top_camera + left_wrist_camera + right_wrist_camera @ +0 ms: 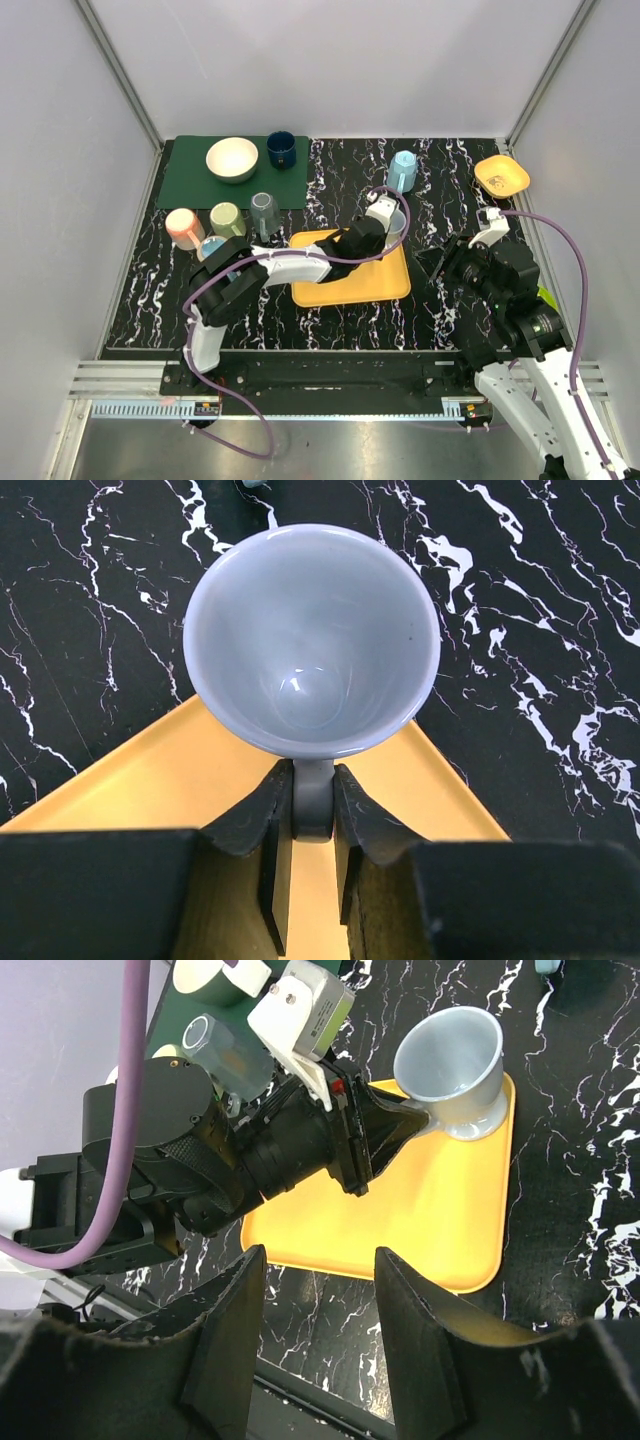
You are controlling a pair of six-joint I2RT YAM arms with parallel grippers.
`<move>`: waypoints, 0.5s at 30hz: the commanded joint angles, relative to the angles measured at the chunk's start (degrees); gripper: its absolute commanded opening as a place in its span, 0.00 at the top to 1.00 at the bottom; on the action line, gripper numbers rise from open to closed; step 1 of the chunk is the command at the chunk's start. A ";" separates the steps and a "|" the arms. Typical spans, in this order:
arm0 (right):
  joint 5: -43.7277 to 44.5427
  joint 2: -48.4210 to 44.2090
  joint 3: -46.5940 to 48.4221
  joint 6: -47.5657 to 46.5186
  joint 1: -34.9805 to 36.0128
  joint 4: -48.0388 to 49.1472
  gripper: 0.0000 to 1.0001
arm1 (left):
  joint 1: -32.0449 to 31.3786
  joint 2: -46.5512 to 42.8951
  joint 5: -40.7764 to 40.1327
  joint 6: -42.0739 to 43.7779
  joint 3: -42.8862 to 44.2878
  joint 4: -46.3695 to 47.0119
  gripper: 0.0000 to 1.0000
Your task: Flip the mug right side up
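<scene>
A pale grey mug (395, 222) (310, 640) (450, 1055) has its mouth up at the far right corner of the yellow tray (350, 285) (120, 785) (420, 1210). Its base looks to rest on the tray, and its inside is empty. My left gripper (376, 232) (312, 805) (402, 1125) is shut on the mug's handle, which sits between the two black fingers. My right gripper (437, 265) (315, 1295) hovers open over the table, right of the tray, with nothing in it.
A light blue mug (403, 170) stands behind the tray and a yellow bowl (502, 177) at the far right. A green mat (190, 185) holds a white bowl (232, 159) and a dark blue cup (281, 149). Several cups (227, 218) cluster left of the tray.
</scene>
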 commanded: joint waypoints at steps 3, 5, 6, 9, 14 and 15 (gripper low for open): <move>1.78 0.08 0.14 -1.10 0.72 0.47 0.47 | -0.40 -3.49 -2.54 0.04 -0.77 3.33 0.57; 2.04 0.17 0.40 -1.01 0.81 0.39 0.47 | -0.40 -6.39 -3.77 0.30 -2.54 3.25 0.48; 2.21 0.43 0.58 -1.01 0.73 0.39 0.47 | -0.48 -7.61 -5.26 0.39 -4.12 2.81 0.45; 4.76 2.35 1.81 0.04 0.81 0.91 0.46 | -0.92 -14.90 -7.55 0.39 -7.72 0.44 0.36; 18.01 12.19 7.06 2.68 0.72 3.01 0.44 | -1.80 -33.18 -12.30 -2.68 -13.87 -7.89 0.17; 19.95 17.52 8.21 2.68 0.72 3.54 0.43 | -1.98 -35.73 -13.70 -3.38 -14.67 -9.57 0.17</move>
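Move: The left hand still pinches the handle of the grey mug, whose middle is about 4 cm ahead and 4 cm to the right, roughly level with the fingers; the mug is already mouth-up at the tray's far right corner. The light blue mug is some 15 cm ahead and 7 cm to the right; the tray's middle is about 7 cm back, 6 cm left and 5 cm below. From the right hand, the grey mug is about 17 cm ahead, 5 cm left and 17 cm below. Up and to the left the left hand pulls away from the grey mug: its fingers first spread wide and let go of the handle, then it slides left and slightly back before climbing fast, about 8 cm up and 7 cm left in all. Late on, the empty right hand starts forward about 3 cm, turning slightly clockwise. ##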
